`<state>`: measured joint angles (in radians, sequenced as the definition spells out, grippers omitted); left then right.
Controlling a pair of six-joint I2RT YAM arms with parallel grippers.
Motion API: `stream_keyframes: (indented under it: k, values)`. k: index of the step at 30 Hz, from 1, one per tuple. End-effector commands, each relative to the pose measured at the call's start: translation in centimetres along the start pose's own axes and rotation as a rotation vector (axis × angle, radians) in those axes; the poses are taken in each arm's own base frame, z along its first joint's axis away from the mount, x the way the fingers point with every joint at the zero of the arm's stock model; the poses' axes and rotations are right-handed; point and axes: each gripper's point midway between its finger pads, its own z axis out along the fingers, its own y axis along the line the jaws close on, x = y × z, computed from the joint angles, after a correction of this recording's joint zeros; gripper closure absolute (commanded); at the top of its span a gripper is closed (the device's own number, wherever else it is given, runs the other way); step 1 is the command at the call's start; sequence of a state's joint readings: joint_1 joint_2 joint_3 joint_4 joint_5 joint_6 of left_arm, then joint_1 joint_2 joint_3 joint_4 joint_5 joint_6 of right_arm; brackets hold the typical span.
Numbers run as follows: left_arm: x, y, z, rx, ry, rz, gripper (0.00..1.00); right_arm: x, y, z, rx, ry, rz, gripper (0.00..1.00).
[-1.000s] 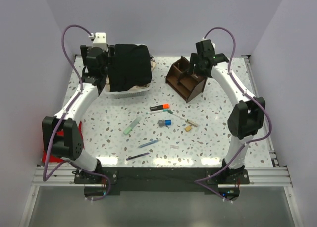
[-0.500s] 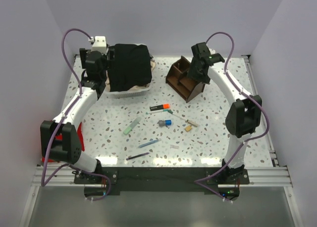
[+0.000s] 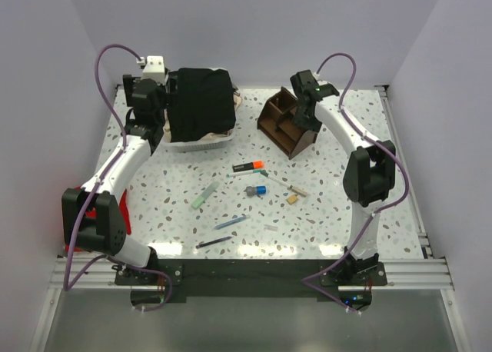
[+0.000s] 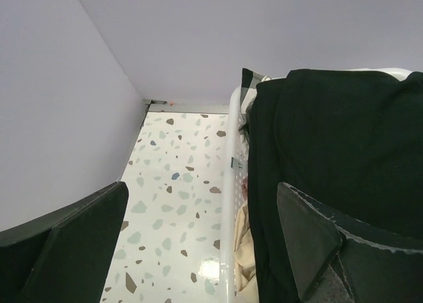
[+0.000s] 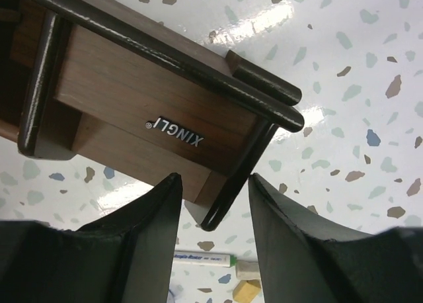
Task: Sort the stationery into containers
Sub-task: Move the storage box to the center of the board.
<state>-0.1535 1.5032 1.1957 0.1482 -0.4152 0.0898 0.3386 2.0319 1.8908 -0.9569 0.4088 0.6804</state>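
Note:
The dark brown wooden organiser [image 3: 284, 121] stands at the back of the table, right of centre. My right gripper [image 3: 306, 114] hovers over its right corner. In the right wrist view, the right gripper [image 5: 213, 177] is open, and the organiser [image 5: 139, 111] corner with its black metal leg lies in the gap. Loose stationery lies mid-table: black marker with orange cap [image 3: 248, 166], white pen [image 3: 281, 183], blue-grey sharpener [image 3: 256, 190], tan eraser [image 3: 292, 200], pale green pen [image 3: 204, 195], blue pen [image 3: 230, 222], black pen [image 3: 213, 243]. My left gripper [image 3: 146, 110] is wide open and holds nothing.
A white basket [image 4: 231, 204] draped with a black cloth [image 3: 201, 102] sits at the back left, right beside the left gripper [image 4: 201, 184]. A red cloth [image 3: 77, 240] shows behind the left arm's base. Pale walls close in on the left, right and back.
The right gripper has moved left over the organiser's corner and its jaws have narrowed. The left arm shifted slightly at first, then stayed still.

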Motion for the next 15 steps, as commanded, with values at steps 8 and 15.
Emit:
stream_keyframes:
  k: [8,15]
  values:
    - [-2.0,0.0,-0.4,0.013,-0.054,-0.040,0.00,-5.0,-1.6,2.1,0.075,-0.145,-0.089,0.52]
    - [-2.0,-0.4,-0.2,0.027,-0.056,-0.049,0.00,-8.6,0.4,3.3,0.038,-0.258,-0.163,0.48]
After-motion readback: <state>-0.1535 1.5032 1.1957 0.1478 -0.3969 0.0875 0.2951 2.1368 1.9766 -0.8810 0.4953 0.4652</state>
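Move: The storage box is right at the right hand, its middle some 7 cm to the left, about level fore and aft and 5 cm lower, with its right side panel between the open fingers. The white pen lies about 16 cm back and 7 cm left, the yellow block 20 cm back and 5 cm left, both some 12 cm below. From the left hand the box is about 33 cm right, 3 cm back and 20 cm down. The right hand, half open, goes right, then forward, about 3 cm each, pushing along the box's right side panel. ##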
